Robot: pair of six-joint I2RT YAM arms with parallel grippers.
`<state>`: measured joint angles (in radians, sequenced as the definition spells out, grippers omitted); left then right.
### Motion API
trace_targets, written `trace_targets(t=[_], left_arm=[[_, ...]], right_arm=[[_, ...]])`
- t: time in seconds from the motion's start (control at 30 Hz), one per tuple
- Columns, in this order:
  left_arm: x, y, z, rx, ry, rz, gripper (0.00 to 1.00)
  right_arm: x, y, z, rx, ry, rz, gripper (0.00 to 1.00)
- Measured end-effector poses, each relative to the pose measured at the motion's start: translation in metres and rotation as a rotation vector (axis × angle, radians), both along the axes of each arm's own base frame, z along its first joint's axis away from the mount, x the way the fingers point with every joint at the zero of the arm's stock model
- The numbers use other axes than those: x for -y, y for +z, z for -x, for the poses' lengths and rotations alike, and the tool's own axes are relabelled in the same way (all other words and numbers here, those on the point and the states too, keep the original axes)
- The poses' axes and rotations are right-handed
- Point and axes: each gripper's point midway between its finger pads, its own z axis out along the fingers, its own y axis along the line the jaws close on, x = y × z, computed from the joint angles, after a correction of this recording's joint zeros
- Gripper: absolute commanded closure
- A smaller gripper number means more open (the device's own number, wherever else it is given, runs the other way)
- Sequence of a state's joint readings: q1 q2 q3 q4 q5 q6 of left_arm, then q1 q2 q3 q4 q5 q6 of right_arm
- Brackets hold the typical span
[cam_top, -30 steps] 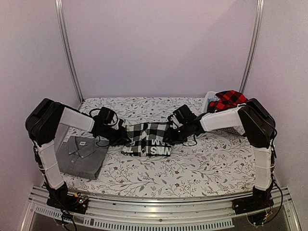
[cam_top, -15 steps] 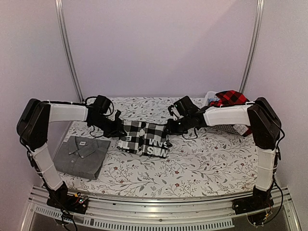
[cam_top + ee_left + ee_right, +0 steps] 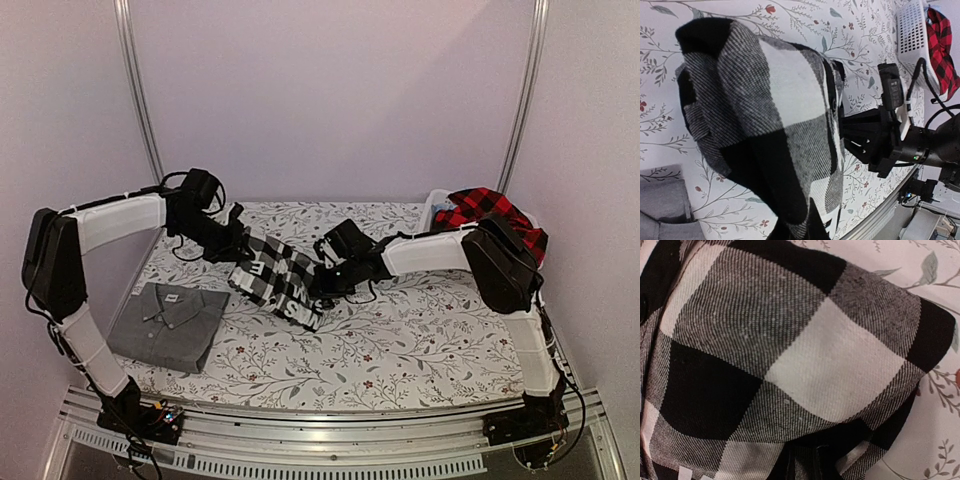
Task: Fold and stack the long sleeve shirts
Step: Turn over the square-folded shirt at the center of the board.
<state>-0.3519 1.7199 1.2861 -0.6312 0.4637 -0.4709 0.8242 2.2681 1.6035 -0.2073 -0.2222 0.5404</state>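
The black-and-white check shirt (image 3: 277,281) is folded into a bundle and hangs tilted between my two grippers above the floral cloth. My left gripper (image 3: 236,246) is shut on its far left end; cloth covers most of the fingers in the left wrist view (image 3: 797,226). On its near right end my right gripper (image 3: 324,281) is shut, with cloth pinched between the fingers (image 3: 803,462). The shirt (image 3: 790,350) fills the right wrist view. A folded grey collared shirt (image 3: 169,324) lies flat at the near left. The red-and-black check shirt (image 3: 486,207) sits heaped in the basket.
A white plastic basket (image 3: 436,206) stands at the far right corner, also seen in the left wrist view (image 3: 912,35). The table cover (image 3: 400,340) is a white floral cloth. Metal frame posts (image 3: 140,100) rise at both back corners.
Both arms have swung left, carrying the check shirt with them. The shirt now hangs tilted, and the right jaws have closed tighter on it.
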Motion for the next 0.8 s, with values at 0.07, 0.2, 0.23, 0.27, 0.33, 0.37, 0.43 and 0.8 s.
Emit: trace_targets(t=[0.07, 0.2, 0.23, 0.27, 0.33, 0.37, 0.43, 0.8], left_arm=[[0.001, 0.014, -0.003, 0.018, 0.002, 0.011, 1.0], [0.009, 0.041, -0.007, 0.04, 0.009, 0.066, 1.0], [0.013, 0.047, -0.007, 0.042, 0.011, 0.082, 1.0], [0.016, 0.054, -0.008, 0.046, 0.016, 0.102, 1.0], [0.026, 0.066, -0.011, 0.055, 0.021, 0.148, 1.0], [0.033, 0.071, -0.011, 0.059, 0.021, 0.175, 1.0], [0.048, 0.076, -0.01, 0.054, 0.013, 0.215, 1.0], [0.091, 0.033, -0.024, -0.063, -0.004, 0.238, 1.0]], right_arm=[[-0.016, 0.004, 0.001, -0.007, 0.016, -0.046, 0.86], [-0.054, 0.015, 0.003, -0.012, 0.067, -0.178, 0.83], [-0.064, 0.018, 0.003, -0.012, 0.083, -0.214, 0.81], [-0.078, 0.024, 0.002, -0.01, 0.103, -0.262, 0.8], [-0.103, 0.034, 0.002, -0.011, 0.148, -0.353, 0.78], [-0.118, 0.058, -0.002, 0.012, 0.179, -0.428, 0.77], [-0.137, 0.05, 0.001, -0.007, 0.219, -0.482, 0.75], [-0.126, 0.01, 0.02, -0.115, 0.264, -0.548, 0.6]])
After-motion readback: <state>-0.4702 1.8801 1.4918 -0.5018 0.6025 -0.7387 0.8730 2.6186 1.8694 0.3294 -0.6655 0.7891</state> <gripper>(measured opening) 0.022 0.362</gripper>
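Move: The left hand already pinches the plaid shirt by its raised left end; the shirt's middle lies about 8 cm to this hand's right, 1 cm nearer the base and 7 cm below. From the right hand, low at the shirt's right edge, that middle is some 8 cm to the left, 1 cm ahead and 3 cm higher. The folded grey shirt lies about 18 cm left of the left hand, 7 cm back and 12 cm down. The right hand sweeps some 15 cm left against and under the lower edge of the plaid shirt, rising about 6 cm as its wrist rolls some 35 degrees to bring the fingers up towards level, then sinks about 5 cm and eases back right a little, with its nearly shut fingers opening to about a third. Meanwhile the left hand keeps its pinch and carries the held end across to the right by about 9 cm, first up about 7 cm and then partly down again, so that the two edges pass each other to turn the shirt over. ##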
